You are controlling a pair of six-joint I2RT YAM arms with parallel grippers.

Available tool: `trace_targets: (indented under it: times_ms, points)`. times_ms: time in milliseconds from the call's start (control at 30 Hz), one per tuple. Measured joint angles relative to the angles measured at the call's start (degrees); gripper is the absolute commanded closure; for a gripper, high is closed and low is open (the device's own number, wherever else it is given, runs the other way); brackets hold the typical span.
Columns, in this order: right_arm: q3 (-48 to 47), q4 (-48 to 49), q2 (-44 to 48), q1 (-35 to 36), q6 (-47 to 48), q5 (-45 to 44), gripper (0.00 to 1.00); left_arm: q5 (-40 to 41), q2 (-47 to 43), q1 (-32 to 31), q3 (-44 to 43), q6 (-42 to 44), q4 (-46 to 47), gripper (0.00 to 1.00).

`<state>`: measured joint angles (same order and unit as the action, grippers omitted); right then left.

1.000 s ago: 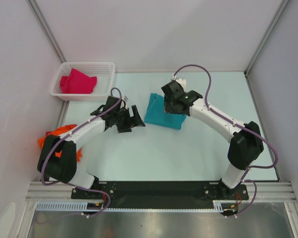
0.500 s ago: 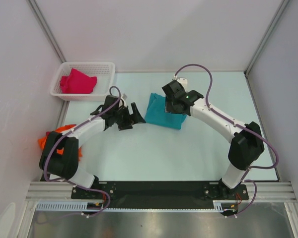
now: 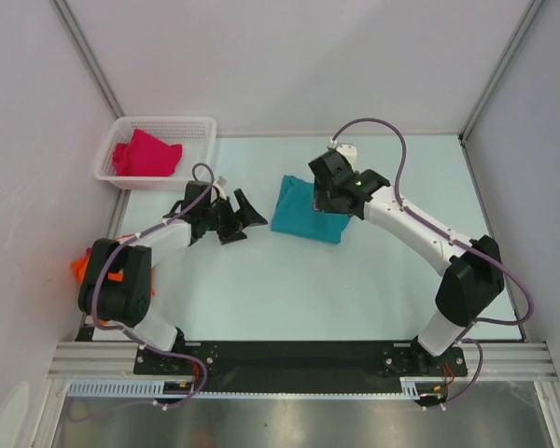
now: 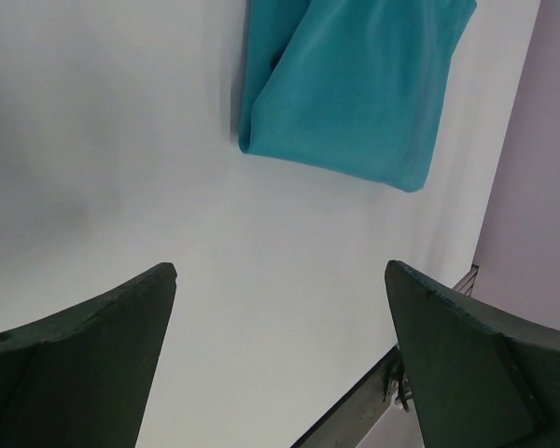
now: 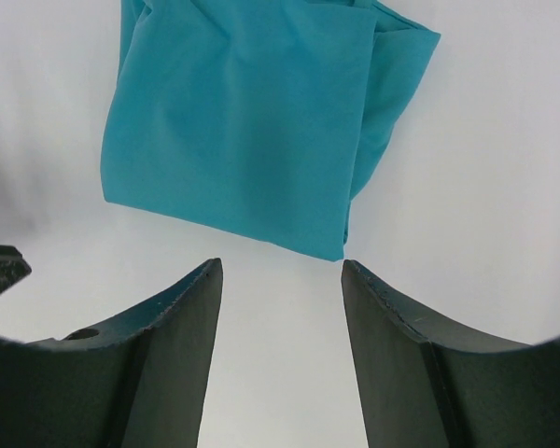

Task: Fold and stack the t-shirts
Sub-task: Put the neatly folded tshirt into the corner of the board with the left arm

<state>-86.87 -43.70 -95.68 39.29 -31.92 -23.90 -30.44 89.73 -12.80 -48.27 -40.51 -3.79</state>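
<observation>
A folded teal-blue t-shirt (image 3: 301,214) lies flat on the table's middle, and also shows in the left wrist view (image 4: 355,84) and the right wrist view (image 5: 243,121). My right gripper (image 5: 280,266) hovers open over the shirt's right edge (image 3: 330,203), with only bare table between its fingers. To the shirt's left, my left gripper (image 3: 250,226) stands wide open and apart from it (image 4: 280,271), holding nothing. A magenta-red t-shirt (image 3: 147,154) lies crumpled in the basket. A bright orange t-shirt (image 3: 80,269) lies at the table's left edge, mostly hidden behind the left arm.
The white lattice basket (image 3: 198,125) stands at the back left corner. Grey walls close in the table on three sides. The black base rail (image 3: 289,355) runs along the near edge.
The left gripper has moved a little farther away, and its jaws have stayed about as wide open. The right gripper has shifted slightly. The teal shirt has not moved.
</observation>
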Motion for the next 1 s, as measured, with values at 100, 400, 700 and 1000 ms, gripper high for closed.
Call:
trace_targets:
  times_ms: [100, 400, 700, 1000]
  points:
    - [0.5, -0.7, 1.6, 0.0, 0.3, -0.4, 0.41, 0.0, 1.4, 0.5, 0.7, -1.4, 2.8, 0.0]
    - [0.8, -3.7, 6.0, 0.1, 1.1, -1.0, 0.41, -0.1, 5.2, 0.6, 2.8, -7.1, 12.9, 0.01]
    - [0.3, -8.5, 6.8, 2.5, 1.1, -1.3, 0.42, -1.4, 11.7, 0.5, 4.6, -12.5, 22.7, 0.0]
    - [-6.5, -14.3, 6.8, 3.4, 1.0, -2.5, 0.42, -1.8, 21.3, -4.5, -1.5, -19.5, 33.5, 0.0]
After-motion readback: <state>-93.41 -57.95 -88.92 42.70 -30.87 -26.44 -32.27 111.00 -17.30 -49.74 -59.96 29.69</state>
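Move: The neatly folded teal t-shirt's middle lies about 8 cm ahead of the open left gripper, 14 cm to its right and some 7 cm below; its near-left corner is closest, roughly 4 cm ahead and 5 cm to the right. The orange t-shirt lies about 37 cm to the left gripper's left and 11 cm back, the white basket some 24 cm ahead and 26 cm left. From the right gripper, the teal shirt's middle is about 7 cm ahead, 3 cm left and 17 cm below. The left hand, fingers staying wide open, closes in low on the near-left corner of the teal t-shirt: it first sinks about 4 cm while easing forward, then runs on level, forward and ever more to the right (some 6 cm each way in all), its left side rolling down about 15 degrees until the farther finger is at or just over the shirt's left edge. Meanwhile the empty right hand clears the way above the shirt, rising about 6 cm and drawing back some 4 cm with a slight shift right, its opening unchanged. ##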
